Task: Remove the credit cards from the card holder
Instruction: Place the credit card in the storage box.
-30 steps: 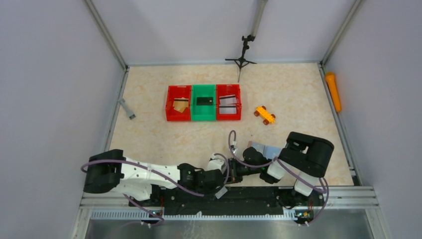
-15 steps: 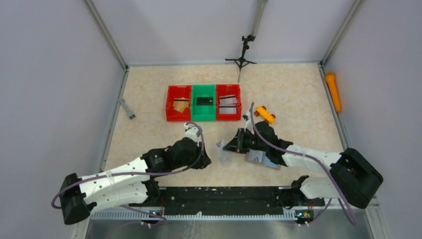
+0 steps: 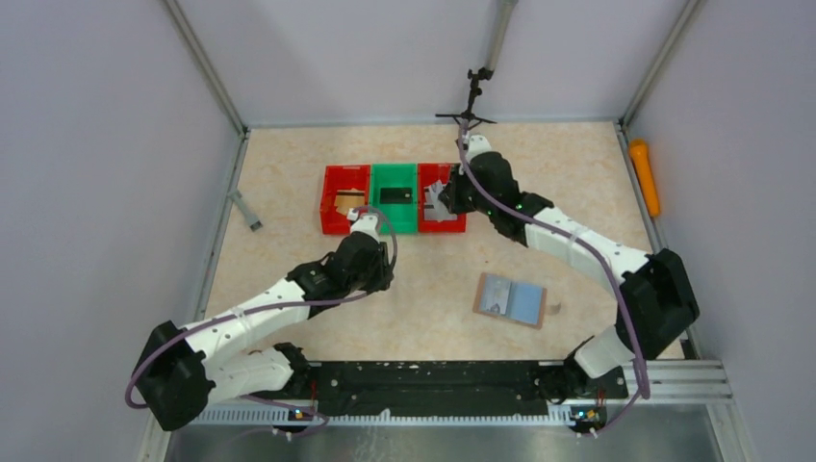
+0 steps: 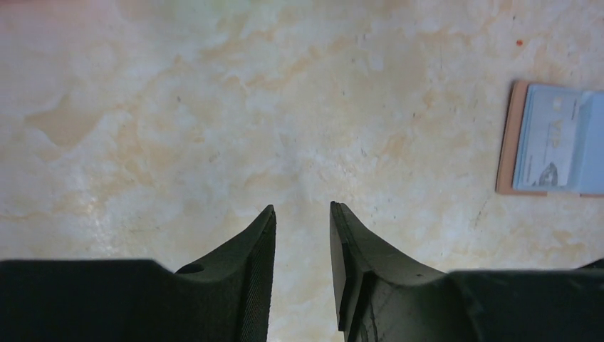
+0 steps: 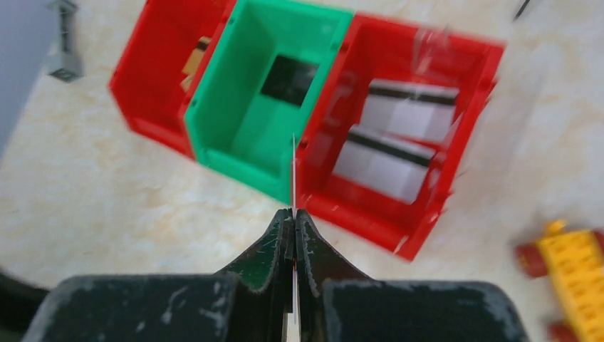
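Observation:
The card holder [image 3: 510,300] lies open on the table at the near right, with light blue cards in its panels; it also shows in the left wrist view [image 4: 552,139]. My right gripper [image 3: 441,200] hangs over the right red bin [image 3: 460,214], shut on a thin credit card seen edge-on [image 5: 293,167] between its fingertips [image 5: 293,212]. More credit cards lie in the bins: white ones with a dark stripe [image 5: 399,135], a black one [image 5: 288,80], a tan one [image 3: 348,202]. My left gripper [image 3: 377,279] [image 4: 303,210] stands open over bare table, with nothing in it.
Three bins stand in a row: left red [image 3: 327,204], green [image 3: 394,219], right red. A yellow toy car [image 5: 573,267] sits right of them. An orange cylinder [image 3: 643,176] lies along the right wall, a small tripod [image 3: 469,106] at the back, a grey tool [image 3: 245,210] far left.
My right arm has swung from near the card holder out over the right red bin, carrying a card. The left arm stretched forward from its folded pose and its gripper opened.

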### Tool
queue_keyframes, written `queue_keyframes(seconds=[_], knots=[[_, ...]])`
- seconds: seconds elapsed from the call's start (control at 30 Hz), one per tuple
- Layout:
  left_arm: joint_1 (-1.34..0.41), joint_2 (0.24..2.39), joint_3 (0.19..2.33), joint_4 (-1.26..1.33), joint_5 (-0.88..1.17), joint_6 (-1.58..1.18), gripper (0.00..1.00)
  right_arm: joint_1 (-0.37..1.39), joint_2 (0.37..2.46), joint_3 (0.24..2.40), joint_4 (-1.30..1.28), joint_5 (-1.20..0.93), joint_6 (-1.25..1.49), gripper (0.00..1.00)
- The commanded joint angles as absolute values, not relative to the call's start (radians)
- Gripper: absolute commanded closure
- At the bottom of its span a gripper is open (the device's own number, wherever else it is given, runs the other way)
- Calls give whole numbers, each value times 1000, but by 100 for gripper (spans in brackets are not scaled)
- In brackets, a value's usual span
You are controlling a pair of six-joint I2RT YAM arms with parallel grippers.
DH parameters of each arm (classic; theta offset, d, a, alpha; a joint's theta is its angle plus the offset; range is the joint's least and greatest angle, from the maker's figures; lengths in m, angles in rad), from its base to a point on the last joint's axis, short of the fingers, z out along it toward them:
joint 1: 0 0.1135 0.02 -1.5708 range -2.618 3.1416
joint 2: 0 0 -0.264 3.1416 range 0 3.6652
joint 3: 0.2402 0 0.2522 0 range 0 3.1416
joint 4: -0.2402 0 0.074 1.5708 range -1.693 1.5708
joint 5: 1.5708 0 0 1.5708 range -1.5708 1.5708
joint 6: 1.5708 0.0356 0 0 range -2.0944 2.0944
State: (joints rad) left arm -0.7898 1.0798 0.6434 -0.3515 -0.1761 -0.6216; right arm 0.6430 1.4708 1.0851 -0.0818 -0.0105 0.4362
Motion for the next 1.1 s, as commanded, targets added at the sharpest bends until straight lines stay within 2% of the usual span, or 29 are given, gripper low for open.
queue_keyframes(seconds=[0.0,0.3,0.4,0.57,1.07], knots=[[-763,1067,688,-264,-297,-532,63,638,1577,1263,-176,149,69,100],[-758,1048,658,-120,-412,-443,63,638,1659,1169,205,86,-551,100],[-756,1016,635,-89,-425,-446,64,638,1692,1143,343,81,-666,100],[-752,995,590,-57,-452,-455,63,638,1805,1255,257,65,-792,100],[-749,968,567,-43,-458,-460,63,638,1966,1273,305,73,-1021,100]])
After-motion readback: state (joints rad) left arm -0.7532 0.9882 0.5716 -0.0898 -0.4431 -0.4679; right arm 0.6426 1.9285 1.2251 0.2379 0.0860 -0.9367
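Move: The right-hand red compartment of the storage box, where the card pinched in my right hand is going, has its middle about 12 cm ahead of that hand, level left-right and some 17 cm below. The green compartment sits 12 cm to the left of it. The toy car stands 6 cm ahead and 17 cm right of my right hand, the card holder 13 cm back and 14 cm right. From my empty left hand the red compartment lies 26 cm ahead, 12 cm right and 7 cm lower. I roll my right wrist some 80 degrees counter-clockwise, seen from behind the hand, swinging the still-pinched card from upright towards flat, while I carry it about 12 cm forward, first nearly level, then sinking 8 cm towards the right-hand red compartment. My left hand, half open and empty, goes forward and up some 5 cm, drifts left and tips its fingers up about 20 degrees. ##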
